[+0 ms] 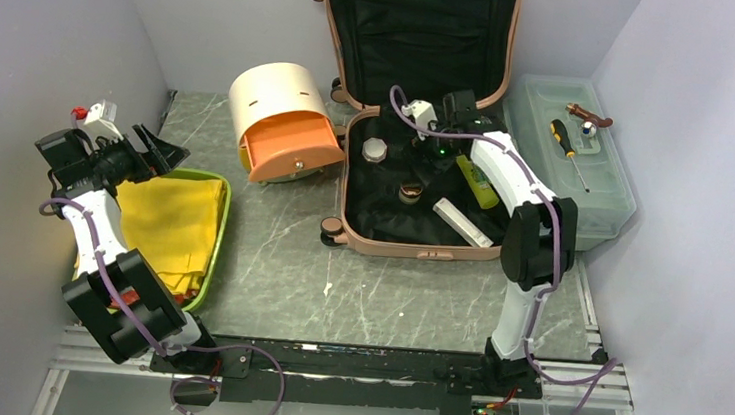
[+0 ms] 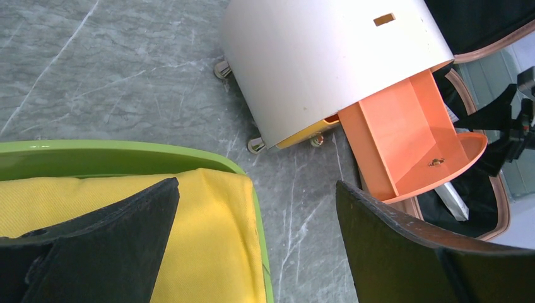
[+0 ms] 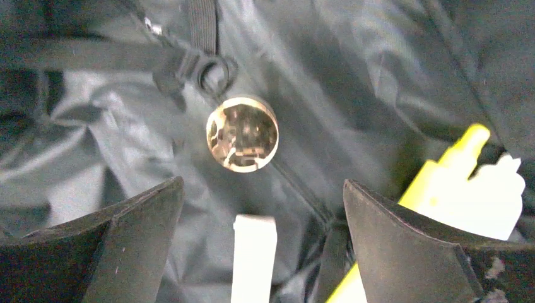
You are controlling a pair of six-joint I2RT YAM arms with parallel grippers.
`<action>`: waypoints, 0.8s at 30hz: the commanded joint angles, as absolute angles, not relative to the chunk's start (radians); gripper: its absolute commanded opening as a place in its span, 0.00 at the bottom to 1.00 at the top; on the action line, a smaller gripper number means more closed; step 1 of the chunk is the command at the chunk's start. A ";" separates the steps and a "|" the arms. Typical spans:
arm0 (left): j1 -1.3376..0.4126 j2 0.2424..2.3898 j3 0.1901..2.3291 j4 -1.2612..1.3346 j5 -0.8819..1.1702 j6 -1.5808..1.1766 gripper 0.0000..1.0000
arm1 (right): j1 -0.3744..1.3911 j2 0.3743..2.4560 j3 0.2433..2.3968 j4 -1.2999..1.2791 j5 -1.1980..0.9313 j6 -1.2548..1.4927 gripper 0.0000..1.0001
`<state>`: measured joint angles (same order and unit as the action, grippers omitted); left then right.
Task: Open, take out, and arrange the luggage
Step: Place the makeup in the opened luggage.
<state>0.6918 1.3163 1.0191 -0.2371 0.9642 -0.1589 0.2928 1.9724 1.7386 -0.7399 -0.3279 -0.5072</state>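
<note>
The luggage (image 1: 420,251), a salmon-pink suitcase, lies open at the back with its lid standing up and black lining showing. In its lower half lie a white round cap (image 1: 375,150), a shiny golden round jar (image 1: 410,192) (image 3: 242,134), a long white box (image 1: 462,222) (image 3: 254,252) and a yellow bottle (image 1: 477,182) (image 3: 441,183). My right gripper (image 1: 429,168) (image 3: 262,182) hangs open inside the case, above the white box's end and just short of the jar, holding nothing. My left gripper (image 1: 163,149) (image 2: 257,186) is open and empty at the far left.
A green tray (image 1: 221,220) (image 2: 126,148) holding yellow cloth (image 1: 177,221) (image 2: 208,240) lies under the left gripper. A cream half-round box (image 1: 278,94) (image 2: 328,57) with an orange drawer (image 1: 294,146) (image 2: 410,139) pulled out stands left of the case. A translucent toolbox (image 1: 595,202) carrying a screwdriver (image 1: 567,150) sits right.
</note>
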 commanded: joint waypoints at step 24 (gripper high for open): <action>0.698 1.312 1.031 -0.212 1.011 -0.154 0.99 | 0.094 1.790 1.336 -0.914 -0.305 -0.703 0.43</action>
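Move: The white box on the suitcase floor lies about 10 cm back and 8 cm to the right of the right hand, its middle some 10 cm lower. The brown jar is about 5 cm back, 3 cm left and 10 cm below this hand; the yellow-green bottle is about 12 cm to its right, 1 cm back and 10 cm down. From the left hand, the box lies some 66 cm right, level fore and aft, and 20 cm lower. The open right hand leaves the area beside the brown jar and sweeps back and to the right towards the white box, level at first and then sinking about 9 cm, while the wrist tilts some 25 degrees so that the fingers point almost straight down. It comes to a stop with one finger on each long side of the box, nearer its right end, and the fingers then close about halfway, coming into contact with its sides to pinch it. ##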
